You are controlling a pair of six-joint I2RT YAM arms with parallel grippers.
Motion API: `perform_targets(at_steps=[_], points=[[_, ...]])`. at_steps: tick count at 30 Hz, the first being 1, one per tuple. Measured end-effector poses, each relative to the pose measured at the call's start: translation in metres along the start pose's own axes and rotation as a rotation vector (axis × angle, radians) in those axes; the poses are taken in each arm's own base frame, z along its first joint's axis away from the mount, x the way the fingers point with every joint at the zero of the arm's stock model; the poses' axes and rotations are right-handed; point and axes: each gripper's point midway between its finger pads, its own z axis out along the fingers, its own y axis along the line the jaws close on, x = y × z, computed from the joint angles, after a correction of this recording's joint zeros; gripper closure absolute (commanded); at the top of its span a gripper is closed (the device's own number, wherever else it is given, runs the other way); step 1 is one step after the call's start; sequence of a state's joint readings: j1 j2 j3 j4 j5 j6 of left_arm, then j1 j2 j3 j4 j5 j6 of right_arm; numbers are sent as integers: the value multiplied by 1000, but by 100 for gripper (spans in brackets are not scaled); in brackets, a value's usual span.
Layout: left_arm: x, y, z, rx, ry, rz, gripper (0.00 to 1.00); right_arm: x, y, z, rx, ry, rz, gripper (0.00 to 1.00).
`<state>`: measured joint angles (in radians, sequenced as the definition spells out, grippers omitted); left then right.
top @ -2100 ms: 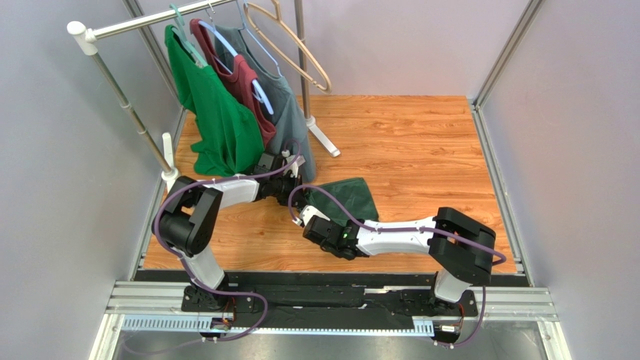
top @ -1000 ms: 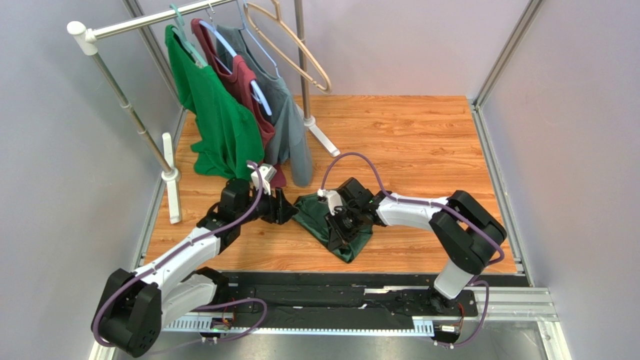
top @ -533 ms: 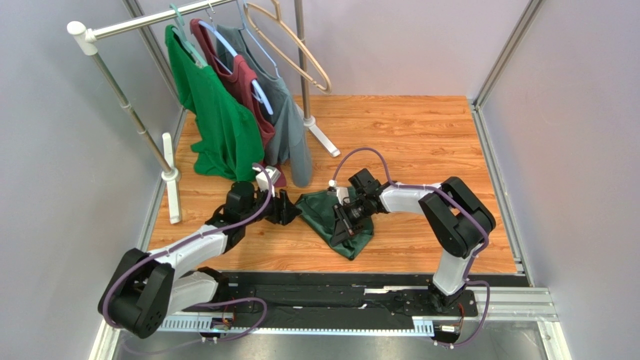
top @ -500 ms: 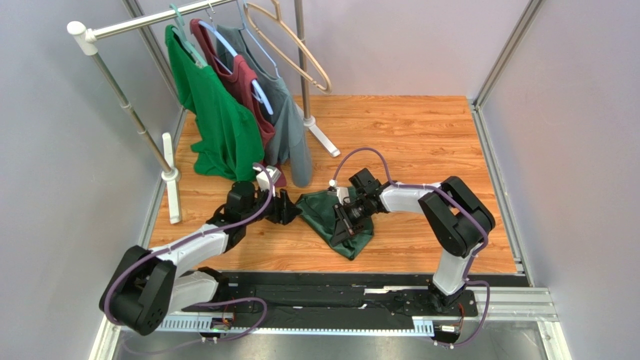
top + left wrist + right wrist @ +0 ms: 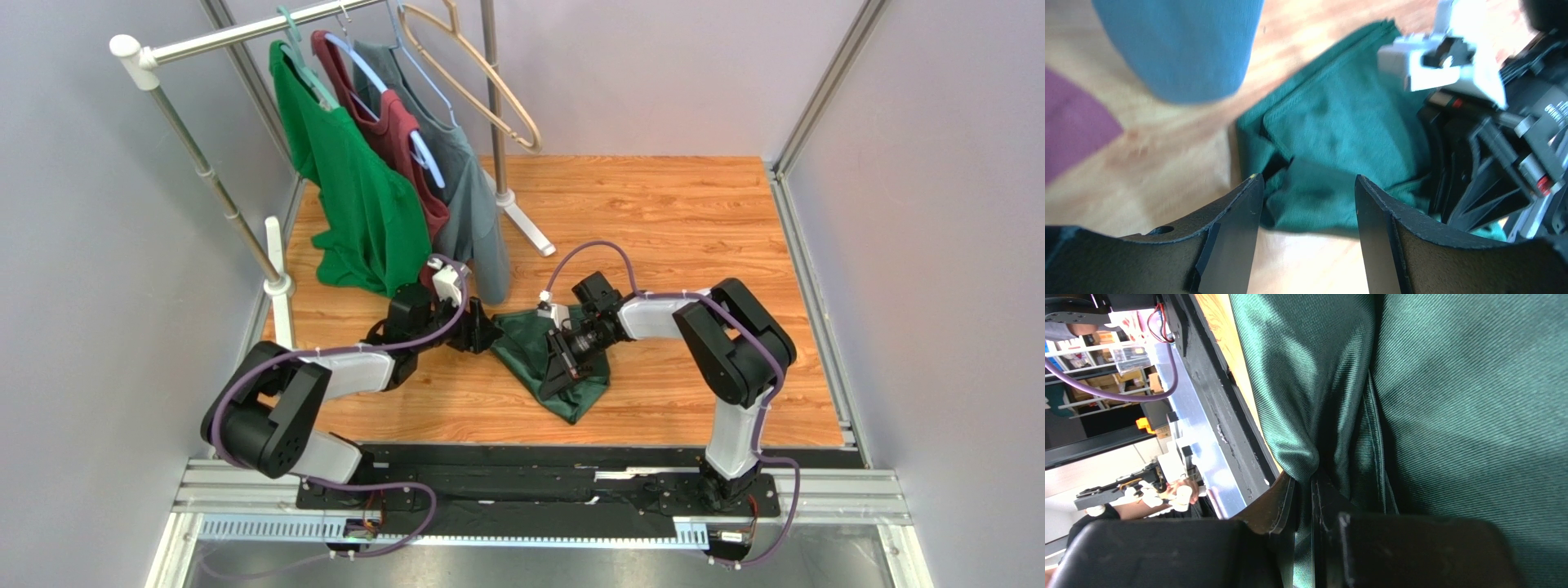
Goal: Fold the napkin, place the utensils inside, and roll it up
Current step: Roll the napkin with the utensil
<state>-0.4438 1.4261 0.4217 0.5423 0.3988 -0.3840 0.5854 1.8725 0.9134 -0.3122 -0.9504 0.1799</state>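
Observation:
The napkin (image 5: 555, 358) is a dark green cloth lying bunched and partly folded on the wooden floor, its folds filling the right wrist view (image 5: 1444, 386). My right gripper (image 5: 567, 358) sits on top of it, shut on a pinched fold of the cloth (image 5: 1306, 478). My left gripper (image 5: 482, 333) is at the napkin's left edge, open, with the cloth's edge (image 5: 1333, 141) just beyond its fingertips (image 5: 1308, 179) and nothing between them. The right gripper's black and white body (image 5: 1475, 141) shows over the cloth. The utensils are out of view.
A clothes rack (image 5: 196, 172) stands at the back left with a bright green shirt (image 5: 350, 184), a maroon one (image 5: 399, 141) and a grey-green one (image 5: 472, 208) hanging close over my left gripper. The rack's foot (image 5: 525, 224) lies behind the napkin. Grey walls enclose the floor.
My left gripper has opened, risen a little and turned beside the napkin's left edge. The right gripper stays shut on the cloth, which has barely moved over the last second.

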Motion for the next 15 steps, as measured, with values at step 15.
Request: perform_targets(at_steps=[15], points=[[11,9,27,13,62,-40,72,-4,-2,-2,-5,1,17,99]])
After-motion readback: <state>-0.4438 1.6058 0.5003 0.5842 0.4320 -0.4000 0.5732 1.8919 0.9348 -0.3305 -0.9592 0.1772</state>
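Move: The rolled edge's left end of the napkin lies just off the left fingertips, about 2 cm ahead, 2 cm to the right and 4 cm below. The grey garment's hanging hem is some 6 cm ahead and 1 cm to the left, near hand height. From the right hand, which already pinches the near part of the roll, that left end is roughly 10 cm ahead and 7 cm to the left, about level. The left hand sinks about 2.5 cm, easing forward and right, fingers part-closing around the napkin's rolled left end. ##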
